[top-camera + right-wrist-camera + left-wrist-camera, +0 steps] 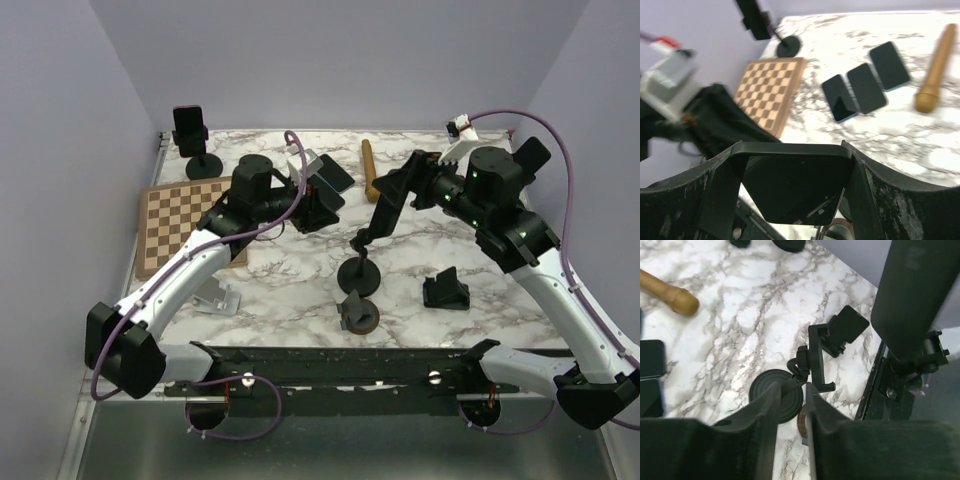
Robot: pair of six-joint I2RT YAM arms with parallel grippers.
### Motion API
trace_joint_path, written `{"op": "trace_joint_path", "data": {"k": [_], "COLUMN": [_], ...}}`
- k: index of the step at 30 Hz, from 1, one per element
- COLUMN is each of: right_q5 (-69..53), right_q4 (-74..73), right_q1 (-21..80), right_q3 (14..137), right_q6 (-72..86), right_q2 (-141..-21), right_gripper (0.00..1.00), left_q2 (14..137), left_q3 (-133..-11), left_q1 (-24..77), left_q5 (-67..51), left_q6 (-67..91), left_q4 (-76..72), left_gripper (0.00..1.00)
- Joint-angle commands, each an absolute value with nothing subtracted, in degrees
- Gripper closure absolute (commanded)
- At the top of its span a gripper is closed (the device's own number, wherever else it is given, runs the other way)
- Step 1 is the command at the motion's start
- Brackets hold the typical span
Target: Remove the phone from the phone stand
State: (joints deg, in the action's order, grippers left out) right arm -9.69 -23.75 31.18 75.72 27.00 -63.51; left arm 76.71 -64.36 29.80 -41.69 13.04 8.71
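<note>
The black phone (390, 203) hangs tilted in the air over the table's middle, my right gripper (397, 192) shut across its width. The right wrist view shows its dark glass (797, 187) filling the space between both fingers (875, 200) of that gripper (792, 152). Just below stands the phone stand (358, 270) on a round black base. Its clamp (816, 357) is empty in the left wrist view. My left gripper (322, 205) hovers left of the phone, its jaws (792, 390) a narrow slit apart with nothing between them.
Three dark phones (865, 87) lie flat beside a wooden pestle (368, 168). A chessboard (180, 225) lies at the left, and another stand holding a phone (192, 140) is at the back left. Near the front are a small black holder (445, 290), a brown disc (358, 315) and a grey bracket (220, 298).
</note>
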Motion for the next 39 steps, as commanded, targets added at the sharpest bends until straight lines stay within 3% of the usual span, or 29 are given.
{"op": "trace_joint_path", "data": {"k": [1,4,8,16,22,29,39], "right_q5": [8.12,15.93,25.77,38.83,41.78,31.45,17.58], "right_q4": [-28.9,-33.98,-40.64,-43.59,-41.28,-33.8,-34.72], "right_q1": [31.37,31.37,31.38,31.37,31.15,25.34,20.39], "right_q3": [79.24,81.14,84.41,85.3,83.62,83.73,88.96], "right_q6": [28.7,28.88,28.19,23.88,20.88,19.31,18.53], "right_q2": [-63.01,-65.32,-69.94,-75.4,-82.6,-94.8,-109.4], "right_gripper": [0.99,0.99,0.99,0.99,0.99,0.99,0.99], "left_q2": [70.59,70.32,68.66,60.26,58.22,57.83,58.11], "left_q3": [-62.74,-63.95,-63.94,-59.84,-59.13,-58.63,-58.8], "left_q1": [29.62,31.29,34.47,37.92,38.64,38.93,39.11], "left_q5": [-32.52,-33.3,-28.98,-10.93,-6.07,-4.34,-4.3], "left_q6": [9.29,8.08,6.29,4.38,5.01,5.03,5.02], "left_q4": [9.78,11.56,12.46,10.25,9.57,9.15,9.05], "left_gripper": [0.56,0.4,0.34,0.3,0.3,0.3,0.3]}}
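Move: The right hand holds the phone, already clear of its stand. The bare marble it is taken to lies about 15 cm ahead, 13 right and 37 below. Seen from this hand, the phone stand is roughly 3 back, 5 left and 29 below, the microphone some 33 straight ahead and 36 below. From the left hand, that bare patch is about 17 ahead, 27 right and 26 below; the stand is 2 back, 9 right and 18 below. Keeping its pinch on the phone, the right hand carries it away from the stand to the bare marble right of the microphone: first mainly rightward with some forward, then steeply down and forward, sinking about 26 cm in all while the wrist turns clockwise, rolls and tips down. The left hand, already off the stand, opens wide and backs away some 5 cm up and left, turning counter-clockwise. ##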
